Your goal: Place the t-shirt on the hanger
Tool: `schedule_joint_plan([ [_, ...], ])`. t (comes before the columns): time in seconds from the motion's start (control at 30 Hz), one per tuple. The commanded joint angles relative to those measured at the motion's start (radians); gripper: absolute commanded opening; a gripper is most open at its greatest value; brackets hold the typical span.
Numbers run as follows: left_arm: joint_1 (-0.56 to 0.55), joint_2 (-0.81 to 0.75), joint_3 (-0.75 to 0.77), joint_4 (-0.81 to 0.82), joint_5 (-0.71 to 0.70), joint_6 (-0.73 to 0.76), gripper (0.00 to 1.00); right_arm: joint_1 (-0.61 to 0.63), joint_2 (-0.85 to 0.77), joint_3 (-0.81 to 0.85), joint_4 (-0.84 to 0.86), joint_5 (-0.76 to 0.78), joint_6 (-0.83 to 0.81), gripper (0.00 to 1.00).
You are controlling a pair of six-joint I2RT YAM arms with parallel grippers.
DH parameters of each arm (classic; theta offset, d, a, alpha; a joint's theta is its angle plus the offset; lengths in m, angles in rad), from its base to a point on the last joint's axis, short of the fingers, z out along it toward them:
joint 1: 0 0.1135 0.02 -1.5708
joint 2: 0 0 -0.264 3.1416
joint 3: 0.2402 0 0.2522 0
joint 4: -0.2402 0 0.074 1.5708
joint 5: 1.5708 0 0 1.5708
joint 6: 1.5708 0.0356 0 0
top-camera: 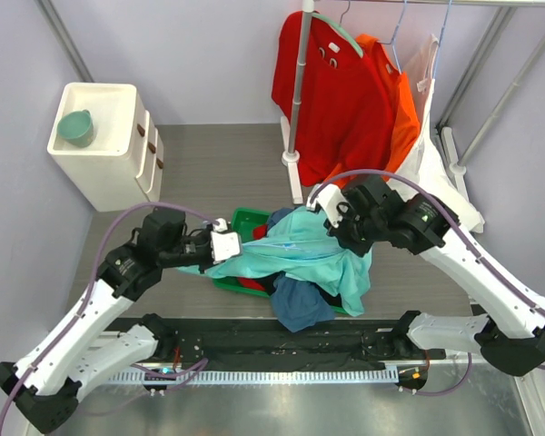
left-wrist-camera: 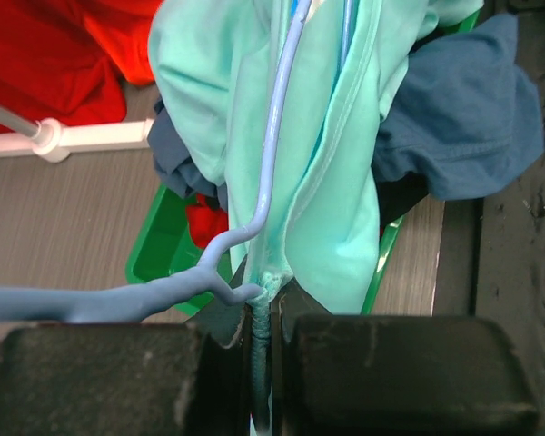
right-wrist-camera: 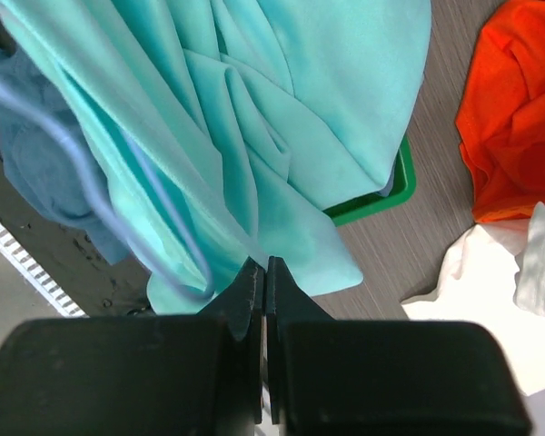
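The light turquoise t-shirt (top-camera: 309, 254) hangs stretched between my two grippers above a green bin (top-camera: 245, 222). My left gripper (top-camera: 211, 259) is shut on a bunched edge of the t-shirt (left-wrist-camera: 336, 182), the cloth pinched between its pads (left-wrist-camera: 262, 304). The thin pale-blue hanger (left-wrist-camera: 272, 145) runs up inside the shirt, and its hook curls out just left of my left fingertips. My right gripper (top-camera: 345, 238) is shut (right-wrist-camera: 265, 272) on a thin fold of the t-shirt (right-wrist-camera: 282, 118). The hanger wire (right-wrist-camera: 154, 191) loops over the cloth to its left.
A slate-blue garment (top-camera: 300, 304) droops from the bin's near side. Red (top-camera: 331, 100) and orange (top-camera: 401, 109) shirts hang on the rack at the back, with its white pole (top-camera: 297, 100) and white cloth (top-camera: 436, 173). A white cabinet (top-camera: 100, 136) holding a teal cup (top-camera: 74, 125) stands far left.
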Motion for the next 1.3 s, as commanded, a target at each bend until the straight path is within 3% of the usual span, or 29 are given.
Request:
schedule_joint_plan([
  [0.0, 0.013, 0.095, 0.078, -0.084, -0.111, 0.056, 0.0, -0.023, -0.025, 0.088, -0.117, 0.044, -0.048, 0.01],
  [0.2, -0.013, 0.299, 0.295, -0.114, -0.095, 0.011, 0.0, -0.021, 0.069, 0.267, -0.165, -0.129, -0.113, 0.01],
  [0.57, -0.104, 0.403, 0.484, -0.089, 0.031, -0.016, 0.0, -0.021, 0.213, 0.602, -0.137, -0.244, -0.196, 0.01],
  [0.7, -0.104, 0.411, 0.52, -0.059, 0.044, -0.059, 0.0, -0.021, 0.202, 0.62, -0.144, -0.319, -0.22, 0.02],
  [0.97, -0.104, 0.402, 0.512, -0.034, 0.037, -0.085, 0.0, -0.021, 0.104, 0.501, -0.093, -0.444, -0.213, 0.05],
  [1.1, -0.104, 0.403, 0.503, -0.016, 0.057, -0.105, 0.0, -0.021, 0.103, 0.487, -0.091, -0.46, -0.206, 0.17],
  [1.2, -0.104, 0.391, 0.495, 0.001, 0.08, -0.11, 0.0, -0.021, 0.11, 0.487, -0.087, -0.451, -0.206, 0.36],
  [1.27, -0.104, 0.385, 0.484, 0.006, 0.097, -0.107, 0.0, -0.021, 0.109, 0.481, -0.065, -0.415, -0.202, 0.38],
])
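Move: From the right hand, shut on a fold of the t-shirt's neck, the hanger's free right end lies about 3 cm to the left, 3 cm back and a touch higher. The green box is some 12 cm left of this hand, 5 cm back and 14 cm below, with the blue-grey garment about 8 cm left, 15 cm back and 12 cm below. The left hand pinches hanger and collar together; that free end is roughly 20 cm to its right, level with it. Lifting the neck fold about 12 cm, the right hand drifts left, then draws back around the hanger's free end, turning some 30 degrees, mainly counter-clockwise with its left side rising, before its fingers part by about a third. Still pinching hanger and collar, the left hand first swings forward, then rises about 8 cm while carrying them right, towards the right hand. ##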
